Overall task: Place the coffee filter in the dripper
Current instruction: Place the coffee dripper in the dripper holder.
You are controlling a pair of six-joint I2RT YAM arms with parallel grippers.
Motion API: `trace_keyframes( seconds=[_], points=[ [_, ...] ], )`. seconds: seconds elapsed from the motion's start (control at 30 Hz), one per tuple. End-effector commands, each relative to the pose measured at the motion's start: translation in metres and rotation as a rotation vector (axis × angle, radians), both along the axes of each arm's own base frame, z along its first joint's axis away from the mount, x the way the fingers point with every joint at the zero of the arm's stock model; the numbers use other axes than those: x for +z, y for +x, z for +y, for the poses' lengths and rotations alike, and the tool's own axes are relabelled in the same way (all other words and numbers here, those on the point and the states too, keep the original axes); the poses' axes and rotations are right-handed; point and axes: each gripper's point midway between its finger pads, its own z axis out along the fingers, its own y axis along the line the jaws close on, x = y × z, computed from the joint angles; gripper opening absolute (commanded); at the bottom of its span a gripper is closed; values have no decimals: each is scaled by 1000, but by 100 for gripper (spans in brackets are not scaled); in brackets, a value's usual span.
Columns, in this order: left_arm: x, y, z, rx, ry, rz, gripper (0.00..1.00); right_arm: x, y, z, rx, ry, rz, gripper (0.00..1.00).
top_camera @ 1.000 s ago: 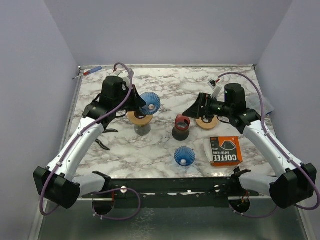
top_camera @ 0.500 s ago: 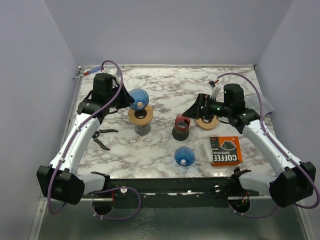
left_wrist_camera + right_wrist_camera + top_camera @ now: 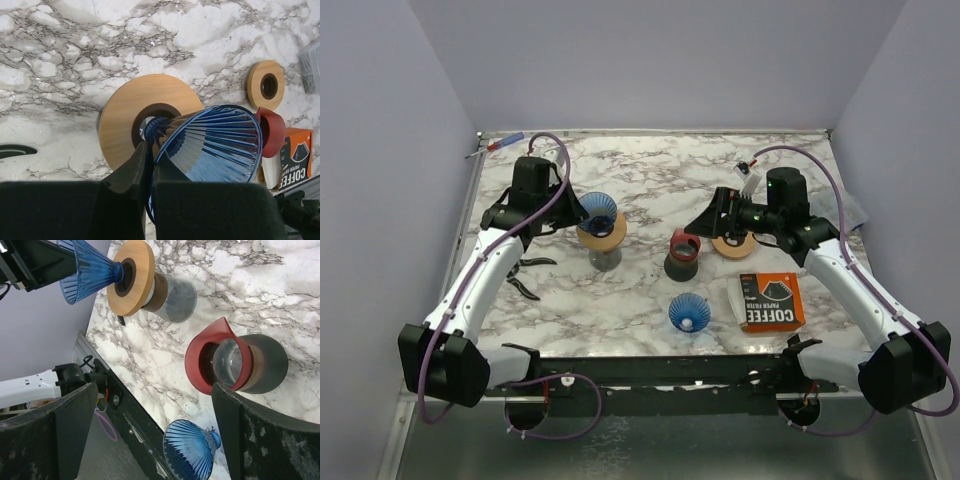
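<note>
My left gripper (image 3: pixel 149 150) is shut on the wall of a blue ribbed dripper (image 3: pixel 215 145). The dripper is tilted, its narrow end at the hole of a wooden ring (image 3: pixel 125 120) that sits on a glass carafe (image 3: pixel 175 300). From above, the held dripper (image 3: pixel 597 210) sits over that ring (image 3: pixel 603 232). A second blue dripper (image 3: pixel 689 313) lies on the table near the front. An orange box of coffee filters (image 3: pixel 770 301) lies front right; a loose white filter shows just left of it. My right gripper (image 3: pixel 710 215) hangs open above a red-rimmed carafe (image 3: pixel 682 253).
A loose wooden ring (image 3: pixel 733 245) lies under the right arm. Black curved pieces (image 3: pixel 525 280) lie at the left of the marble table (image 3: pixel 650 170). A pen-like tool (image 3: pixel 500 146) rests at the back left corner. Purple walls close in both sides.
The left arm drew back to the left with the blue dripper, then lowered it toward the wooden ring. The right arm stayed put.
</note>
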Motion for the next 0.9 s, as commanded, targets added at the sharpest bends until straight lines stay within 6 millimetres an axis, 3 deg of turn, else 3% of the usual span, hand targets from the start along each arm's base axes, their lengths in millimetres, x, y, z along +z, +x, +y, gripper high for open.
trace_keyframes(
  seconds=[0.0, 0.47, 0.57, 0.73, 0.87],
  points=[
    [-7, 0, -3, -13, -17, 11, 0, -7, 0, 0, 9, -4, 4, 100],
    [-20, 2, -9, -34, -35, 33, 1, -8, 2, 0, 6, -8, 5, 100],
    [-19, 4, -9, -32, -35, 29, 15, -9, 3, 0, 6, -9, 5, 100],
    [-8, 4, -11, -43, -49, 2, 59, -6, 5, 1, 13, -7, -4, 100],
    [0, 4, -10, -40, -50, -25, 69, -2, 6, 5, 37, 9, -16, 100]
  ],
)
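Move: The hole of the wooden dripper holder, which the coffee dripper is being taken to, lies about 1 cm ahead of the left hand, 4 cm to its right and 8 cm below. The red-rimmed carafe stands about 2 cm back and 24 cm to the left hand's right; the black handles lie some 3 cm back and 15 cm to its left, on the table. From the right hand the holder is roughly 23 cm left, 1 cm ahead and 9 cm below. The blue coffee dripper, still pinched by its rim in the left fingers with its neck just over the holder's hole, is lowered about 2.5 cm into the hole, the hand tipping only slightly. The left hand then all but stops, and its fingers open to well over half, letting go of the rim while staying around it. ##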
